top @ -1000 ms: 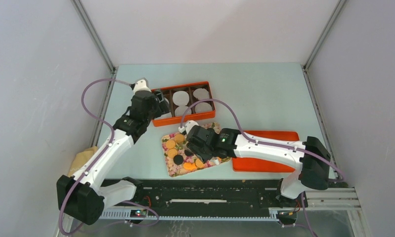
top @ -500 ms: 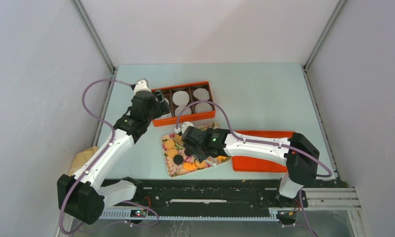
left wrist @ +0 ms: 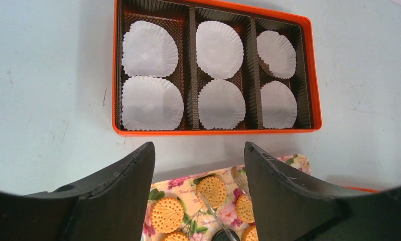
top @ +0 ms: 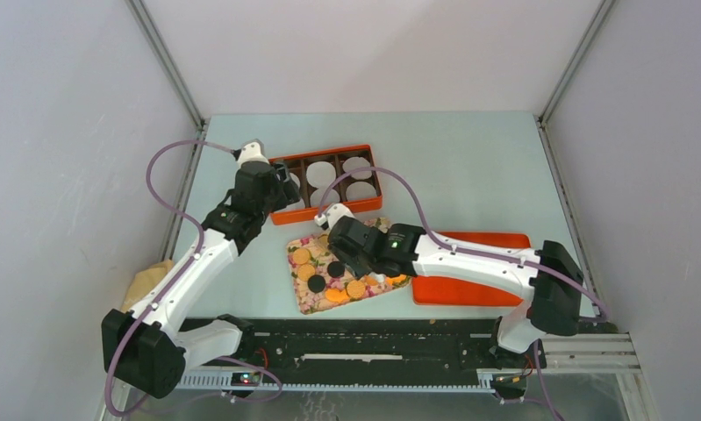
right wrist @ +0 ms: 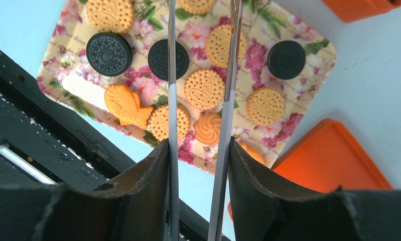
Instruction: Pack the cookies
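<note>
The cookies (top: 333, 279) lie flat on a floral tray (top: 304, 301); most are golden, three are dark. The right wrist view shows them closely: golden rounds (right wrist: 203, 89), dark ones (right wrist: 109, 53), and a fish-shaped one (right wrist: 123, 104). My right gripper (top: 339, 230) hovers over the tray, shut on metal tongs (right wrist: 172, 75). The tongs' two blades run either side of a golden cookie, and their tips are cut off at the frame top. My left gripper (left wrist: 198, 150) is open and empty, above the table between the orange box (left wrist: 213, 132) and the tray.
The orange box (top: 329, 213) holds a brown three-part insert with several white paper liners (left wrist: 213, 50), all empty. An orange lid (top: 478, 272) lies right of the floral tray. A tan cloth (top: 149, 281) sits at the left wall. A black rail (top: 373, 346) runs along the near edge.
My right gripper with the tongs shifted left over the tray, then back right and slightly farther, uncovering a dark cookie. The left arm has not moved.
</note>
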Robot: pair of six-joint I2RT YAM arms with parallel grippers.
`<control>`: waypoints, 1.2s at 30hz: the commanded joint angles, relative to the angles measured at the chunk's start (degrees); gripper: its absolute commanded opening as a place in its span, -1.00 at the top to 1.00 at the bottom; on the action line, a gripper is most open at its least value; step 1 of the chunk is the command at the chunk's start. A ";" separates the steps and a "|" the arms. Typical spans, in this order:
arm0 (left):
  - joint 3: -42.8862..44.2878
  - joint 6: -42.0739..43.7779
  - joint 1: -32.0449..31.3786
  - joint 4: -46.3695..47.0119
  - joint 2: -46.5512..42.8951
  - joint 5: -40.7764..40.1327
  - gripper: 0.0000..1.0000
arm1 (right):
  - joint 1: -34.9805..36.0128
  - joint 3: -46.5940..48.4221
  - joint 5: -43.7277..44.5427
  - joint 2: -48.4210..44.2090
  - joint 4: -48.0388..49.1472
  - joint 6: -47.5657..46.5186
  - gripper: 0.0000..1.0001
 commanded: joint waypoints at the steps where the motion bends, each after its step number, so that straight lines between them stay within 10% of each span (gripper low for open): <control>1: -1.21 -0.38 -0.23 1.42 -1.99 -1.27 -0.38 | 0.28 3.27 4.12 -4.56 1.54 0.07 1.00; 15: 0.03 -0.72 -0.15 0.04 -3.51 -3.24 -0.37 | -1.86 5.11 10.74 -4.99 -3.39 2.56 1.00; 26: 3.15 -0.81 -0.41 2.10 0.15 -0.34 -0.38 | -25.29 2.18 12.34 -12.46 3.78 3.46 1.00; 36: 4.49 -1.29 -0.58 3.72 4.27 0.95 -0.38 | -39.27 11.24 2.00 11.38 7.36 -3.73 1.00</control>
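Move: From the right gripper, which holds the tongs over the cookie tray, the bare patch of table right of the box is about 22 cm ahead, 19 cm to the right and 13 cm down. The box's middle is some 17 cm ahead and 8 cm left; the cookie tray's middle is 5 cm back and 1 cm left, and the orange plate 5 cm back and 32 cm right. From the left gripper the patch lies some 36 cm right, 7 cm ahead and 19 cm down. Keep the right fingers shut on the tongs and raise them some 4 cm off the cookie tray without a cookie. Then sweep forward and right, about 20 cm each way, past the box's right end, turning the hand roughly 40 degrees clockwise. Rise a little more on the way, then start sinking over the bare table. ##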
